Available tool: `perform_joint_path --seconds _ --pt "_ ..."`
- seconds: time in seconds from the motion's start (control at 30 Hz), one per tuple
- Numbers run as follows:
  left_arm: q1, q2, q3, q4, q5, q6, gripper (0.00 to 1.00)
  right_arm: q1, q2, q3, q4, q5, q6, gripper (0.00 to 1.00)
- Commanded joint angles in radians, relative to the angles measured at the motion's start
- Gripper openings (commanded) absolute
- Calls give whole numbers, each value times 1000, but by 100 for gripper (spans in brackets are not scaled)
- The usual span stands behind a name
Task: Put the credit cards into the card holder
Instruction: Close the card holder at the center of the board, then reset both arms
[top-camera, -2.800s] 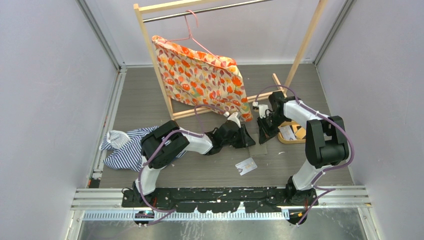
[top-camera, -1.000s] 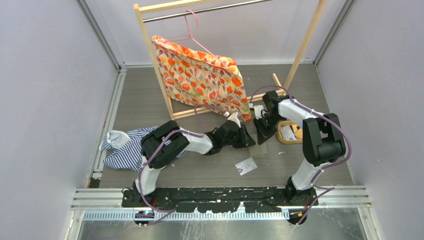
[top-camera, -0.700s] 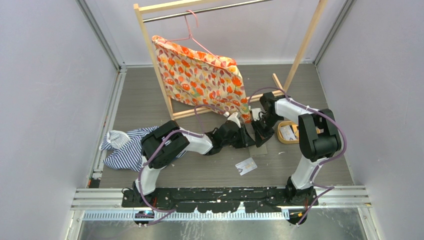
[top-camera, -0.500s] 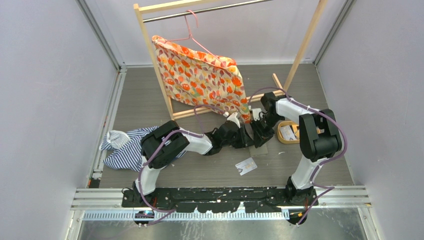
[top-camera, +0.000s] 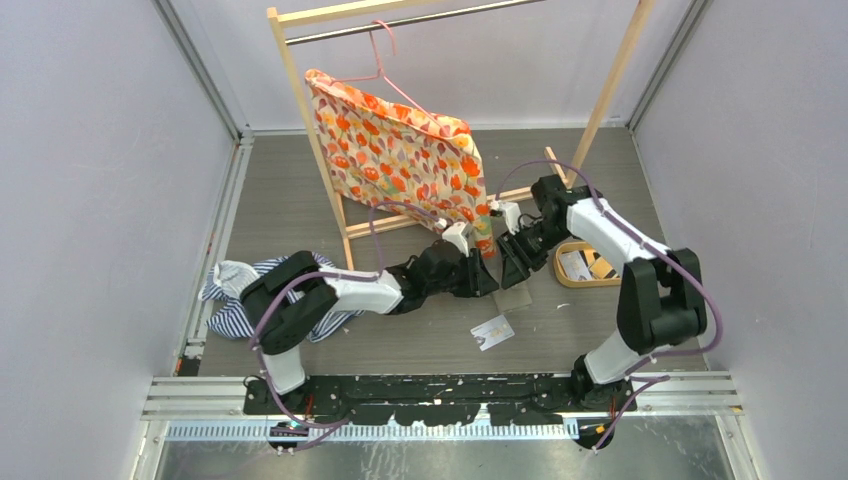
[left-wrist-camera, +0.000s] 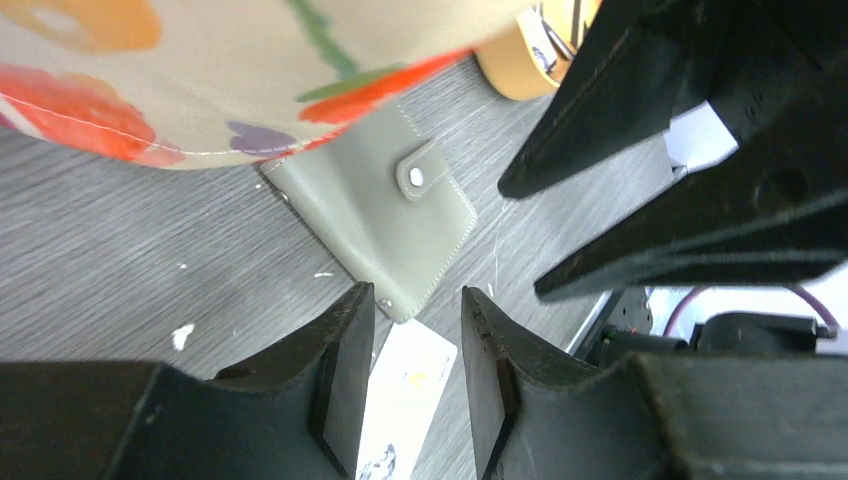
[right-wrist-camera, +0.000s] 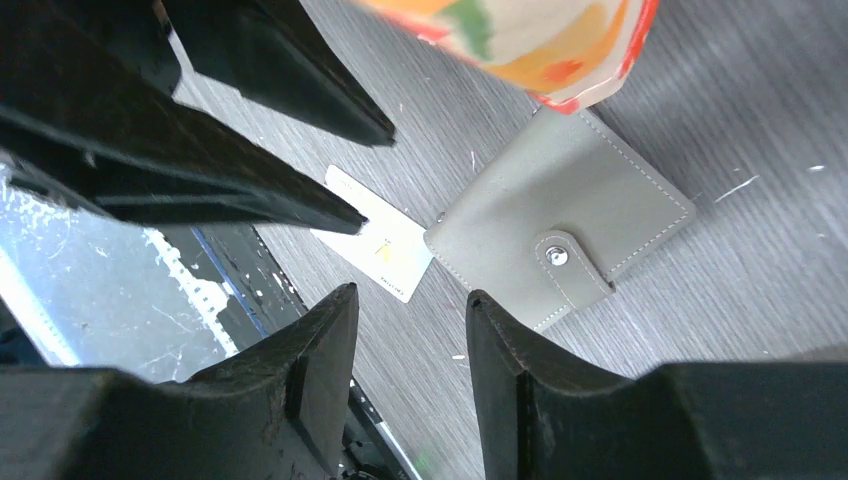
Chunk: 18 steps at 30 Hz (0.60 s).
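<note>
The card holder lies closed on the table, grey-green, its snap tab fastened. One white credit card lies flat just beside its near corner. More credit cards rest in the oval wooden tray. My left gripper hangs open above the holder's near edge with nothing between its fingers. My right gripper is open and empty too, close to the left one and pointing down at the holder.
A floral cloth on a pink hanger hangs from the wooden rack, its lower corner just over the holder. A striped garment lies at the left. The tray is right of the holder.
Both grippers have opened and drawn up off the card holder, which now lies shut on the table. The left arm's elbow has swung left, and the right arm's has swung right.
</note>
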Motion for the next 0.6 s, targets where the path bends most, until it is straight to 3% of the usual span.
perform_joint_path --seconds 0.0,0.23,0.33,0.4,0.5,0.57 --pt "-6 -144 -72 -42 -23 139 40 -33 -128 -28 -38 -85 -116 49" --pt "-30 -407 -203 -173 -109 288 43 -72 -238 -123 -99 -202 -399 50" --pt "-28 -512 -265 -190 -142 310 49 -76 -231 -138 -166 -221 -550 49" --pt "-28 -588 -328 -165 -180 305 64 -79 -236 -157 -188 -224 -622 49" --pt "-20 -692 -451 -61 -226 277 98 -81 -248 -192 -201 -218 -710 50" --pt "-4 -755 -537 5 -217 238 100 -81 -248 -211 -205 -210 -760 51"
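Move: The closed card holder lies flat below my two hands: from my left hand about 2 cm ahead, 6 cm to the right and 7 cm down; from my right hand about 2 cm ahead, 1 cm to the left and 8 cm down. The loose credit card is about 8 cm back and 4 cm to the left of my right hand. From that hand the orange tray lies some 18 cm to the right and 7 cm ahead. I leave the closed card holder with both hands, touching nothing with my fingers. My left hand swings some 12 cm left, drawing back and rising about 5 cm, tips its fingers up, then spreads them wide towards the end. My right hand lifts about 3 cm, then comes back about 6 cm and sinks again towards the loose credit card, turning roughly 20 degrees counter-clockwise with its opening unchanged. ##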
